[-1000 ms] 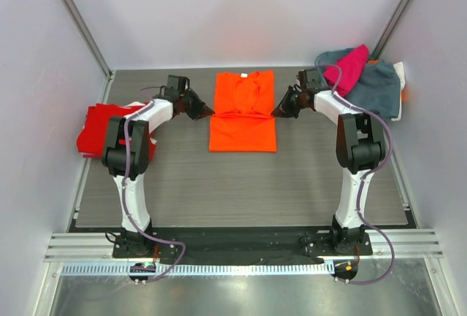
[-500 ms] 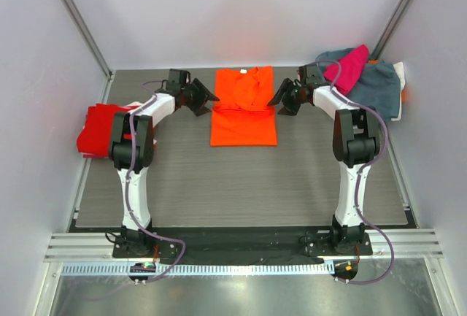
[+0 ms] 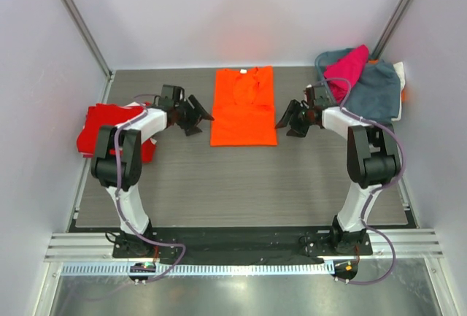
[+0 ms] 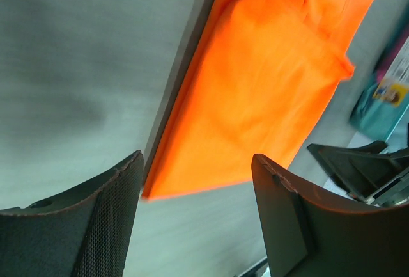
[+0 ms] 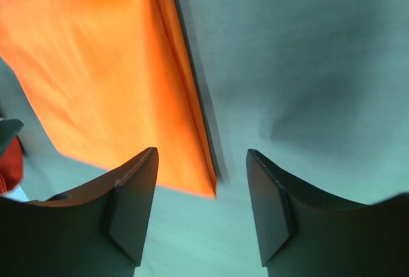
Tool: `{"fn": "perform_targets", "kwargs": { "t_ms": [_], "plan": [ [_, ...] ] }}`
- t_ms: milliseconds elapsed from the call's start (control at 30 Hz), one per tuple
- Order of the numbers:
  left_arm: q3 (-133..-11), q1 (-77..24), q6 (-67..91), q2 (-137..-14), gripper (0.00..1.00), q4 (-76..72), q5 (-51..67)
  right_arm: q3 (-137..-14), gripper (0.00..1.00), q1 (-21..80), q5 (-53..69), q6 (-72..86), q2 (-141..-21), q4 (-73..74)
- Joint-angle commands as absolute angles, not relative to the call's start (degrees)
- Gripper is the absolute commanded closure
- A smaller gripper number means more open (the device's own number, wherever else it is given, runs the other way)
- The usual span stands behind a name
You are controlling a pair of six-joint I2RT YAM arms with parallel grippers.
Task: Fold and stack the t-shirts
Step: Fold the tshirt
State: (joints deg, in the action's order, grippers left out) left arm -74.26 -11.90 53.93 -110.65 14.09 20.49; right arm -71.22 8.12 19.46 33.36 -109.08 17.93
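Note:
The orange t-shirt [image 3: 244, 108] lies flat at the table's back centre, folded into a narrow upright rectangle. My left gripper [image 3: 198, 120] stands open just off its left edge, with nothing between the jaws. My right gripper [image 3: 288, 120] stands open just off its right edge, also holding nothing. The left wrist view shows the orange shirt's [image 4: 255, 91] near corner beyond my open left gripper [image 4: 197, 158]. From the right wrist, the orange shirt's [image 5: 108, 79] other near corner lies ahead of my open right gripper [image 5: 201, 152]. A folded red t-shirt [image 3: 102, 122] rests at the left edge. The magenta t-shirt [image 3: 349, 68] lies on a pile at back right.
A grey-blue garment [image 3: 376, 90] lies under the magenta shirt in the back right corner. Enclosure walls stand close on the left, right and back. The right gripper's fingers [image 4: 358, 168] show at the right of the left wrist view.
Both grippers have opened and let go of the orange shirt's sides, then drawn back a little toward the near side. The shirt now lies flat.

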Motion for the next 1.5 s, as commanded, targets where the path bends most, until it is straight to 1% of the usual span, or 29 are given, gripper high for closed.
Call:
{"fn": "perform_targets", "kwargs": {
  "t_ms": [0, 33, 67, 100, 167, 200, 567, 733, 833, 967, 1000, 1100, 1300, 1433, 1467],
  "plan": [
    [-67.43, -12.74, 51.15, -103.38, 0.31, 11.87, 20.74, -64.19, 0.41, 8.53, 21.08, 31.12, -102.14, 13.63],
    [-65.85, -12.92, 51.24, -102.66, 0.32, 10.39, 21.09, -62.86, 0.43, 8.61, 21.70, 31.03, -101.69, 13.10],
    [-62.96, -13.01, 51.33, -102.13, 0.37, 9.68, 21.70, -61.71, 0.44, 8.70, 22.32, 31.03, -101.43, 12.14],
    [-61.89, -13.44, 51.33, -101.35, 0.42, 9.06, 21.97, -59.79, 0.49, 8.79, 23.54, 31.11, -101.16, 11.52],
    [-60.04, -13.54, 51.33, -101.08, 0.51, 7.83, 22.50, -58.37, 0.51, 8.96, 24.17, 31.11, -101.25, 10.12],
    [-58.64, -13.71, 51.33, -100.99, 0.51, 7.65, 22.59, -57.84, 0.53, 9.05, 24.34, 31.46, -101.42, 9.67],
    [-56.07, -13.62, 50.98, -101.51, 0.52, 6.06, 21.97, -57.57, 0.54, 9.32, 26.54, 32.69, -103.62, 7.91],
    [-56.51, -13.71, 51.33, -102.48, 0.52, 5.71, 22.24, -58.53, 0.60, 9.84, 28.56, 32.96, -106.08, 7.73],
    [-56.34, -13.80, 51.24, -102.48, 0.52, 5.80, 22.15, -57.92, 0.63, 9.93, 27.42, 32.87, -106.43, 7.73],
    [-56.25, -13.80, 51.15, -103.53, 0.53, 5.36, 22.15, -58.27, 0.75, 9.93, 27.51, 32.78, -107.75, 7.65],
    [-56.34, -13.80, 51.15, -103.71, 0.53, 5.27, 22.24, -58.53, 0.83, 9.84, 27.60, 32.61, -107.84, 7.56],
    [-56.34, -13.71, 51.24, -104.76, 0.54, 4.75, 22.50, -58.54, 0.98, 9.93, 26.90, 32.52, -107.84, 7.65],
    [-56.60, -13.80, 51.85, -106.52, 0.57, 3.60, 22.67, -58.71, 0.99, 9.93, 26.98, 32.26, -107.75, 7.91],
    [-57.13, -14.24, 52.21, -107.67, 0.67, 2.90, 23.12, -58.80, 0.99, 9.93, 26.98, 32.34, -108.19, 7.91],
    [-57.22, -14.41, 52.29, -107.84, 0.67, 2.81, 23.12, -58.80, 0.99, 9.93, 26.98, 32.34, -108.19, 7.91]
  ]
}}
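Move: The left gripper's target, the t-shirt's near left corner, lies about 6 cm back, 1 cm to the right and 5 cm below it. The right gripper's target, the near right corner, is some 5 cm back, 2 cm left and 3 cm below. The shirt's middle is roughly 7 cm ahead and 12 cm right of the left hand; the red stack is about 26 cm to that hand's left and 2 cm back. The laundry bin sits some 26 cm right and 14 cm ahead of the right hand. Both hands come back towards the robot and sink to the t-shirt's near corners, the right about 5 cm back and 3 cm down, then edging 2 to 3 cm left with a slight roll as its fingers shut and pinch the near right corner. The left overshoots to about 8 cm back, then creeps 1 to 2 cm forward while easing down to some 4 cm lower than at the start, its half-narrowed fingers straddling the near left corner without yet having shut. ##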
